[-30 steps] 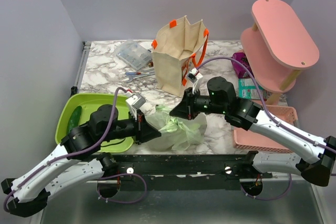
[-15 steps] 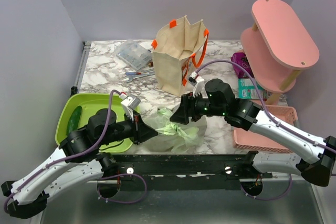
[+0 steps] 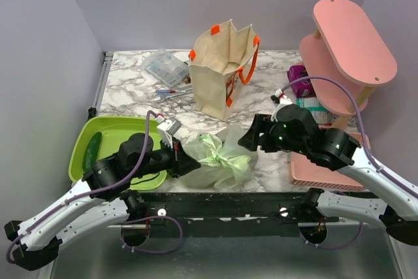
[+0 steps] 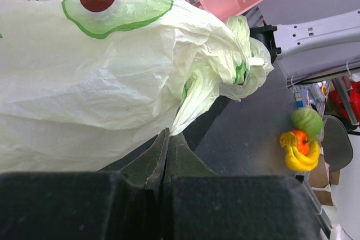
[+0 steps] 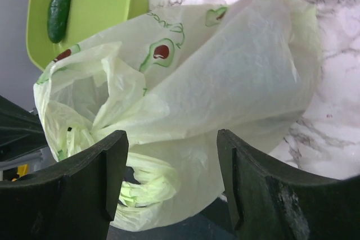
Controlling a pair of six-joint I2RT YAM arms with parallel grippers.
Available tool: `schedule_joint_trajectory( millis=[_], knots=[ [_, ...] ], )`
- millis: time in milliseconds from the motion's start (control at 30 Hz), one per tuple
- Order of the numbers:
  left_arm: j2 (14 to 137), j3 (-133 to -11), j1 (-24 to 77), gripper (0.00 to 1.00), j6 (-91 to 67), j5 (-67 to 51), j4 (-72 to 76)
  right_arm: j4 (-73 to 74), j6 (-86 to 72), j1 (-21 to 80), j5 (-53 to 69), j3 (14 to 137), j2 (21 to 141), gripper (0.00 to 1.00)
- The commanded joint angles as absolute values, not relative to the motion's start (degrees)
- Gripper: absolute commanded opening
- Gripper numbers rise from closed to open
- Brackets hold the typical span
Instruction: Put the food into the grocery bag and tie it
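Observation:
The light green grocery bag point(image 3: 222, 160) with avocado prints lies bunched at the table's near edge, its handles twisted into a knot point(image 4: 243, 66). The food is hidden; none of it shows through the plastic. My left gripper point(image 3: 187, 165) is at the bag's left side, shut on a thin strip of the bag's handle point(image 4: 191, 99) that runs into its fingertips point(image 4: 169, 134). My right gripper point(image 3: 248, 140) stands open just right of the bag. In the right wrist view the bag point(image 5: 225, 66) fills the space beyond the right gripper point(image 5: 171, 181), and nothing is gripped.
A stiff beige tote point(image 3: 219, 73) with orange handles stands behind the bag. A lime tray point(image 3: 114, 132) with a dark cucumber point(image 3: 93, 148) is at the left. At the right are a pink basket point(image 3: 323, 176) and a pink shelf point(image 3: 346, 44). A clear box point(image 3: 166, 66) lies at the back.
My right gripper has opened, let go of the bag and drawn back to the right. The left gripper stays shut on the handle, and the bag has settled with its knot on top.

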State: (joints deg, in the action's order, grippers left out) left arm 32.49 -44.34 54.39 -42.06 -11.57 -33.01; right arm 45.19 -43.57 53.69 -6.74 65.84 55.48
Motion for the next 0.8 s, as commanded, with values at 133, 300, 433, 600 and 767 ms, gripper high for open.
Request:
schedule_joint_trajectory(
  millis=[133, 300, 433, 600, 767],
  knots=[
    [33.6, -44.8, 54.6, 0.00, -41.9, -11.5, -31.0, 51.8, -53.9, 54.1, -6.1, 62.4, 52.3, 0.67],
    [33.5, -44.8, 54.6, 0.00, -42.0, -11.3, -31.4, 47.1, -54.5, 54.1, -1.4, 59.2, 53.6, 0.63],
    [33.1, -44.7, 54.6, 0.00, -42.1, -11.2, -31.6, 44.8, -54.6, 54.1, 1.5, 58.4, 55.0, 0.59],
    [32.8, -44.5, 54.5, 0.00, -42.1, -10.9, -31.7, 44.3, -54.6, 54.1, 1.5, 58.9, 55.1, 0.46],
    [32.8, -44.5, 54.6, 0.00, -41.8, -10.8, -31.8, 44.4, -55.0, 54.1, 2.7, 59.3, 55.0, 0.37]
  ],
)
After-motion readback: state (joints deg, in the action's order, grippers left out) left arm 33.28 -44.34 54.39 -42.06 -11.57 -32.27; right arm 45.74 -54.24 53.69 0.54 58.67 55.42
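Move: My right hand hovers open over the loose end of the bag's knotted handle, which lies about 6 cm nearer my base, 1 cm to the left and some 6 cm below it. The knot is 6 cm back and 7 cm left, just as low; the canvas tote stands about 22 cm ahead and 6 cm left, the pink basket 30 cm right and 6 cm back. From my left hand, that loose end is roughly 13 cm right and 2 cm ahead. I dip my right hand about 5 cm onto the loose handle end, drawing back some 3 cm towards my base and swinging slightly right, then left again as I sink. The wrist tips the fingers down about 15 degrees while they close from wide open to a bit under half. My left hand stays put, shut, still pinching the other twisted handle. ##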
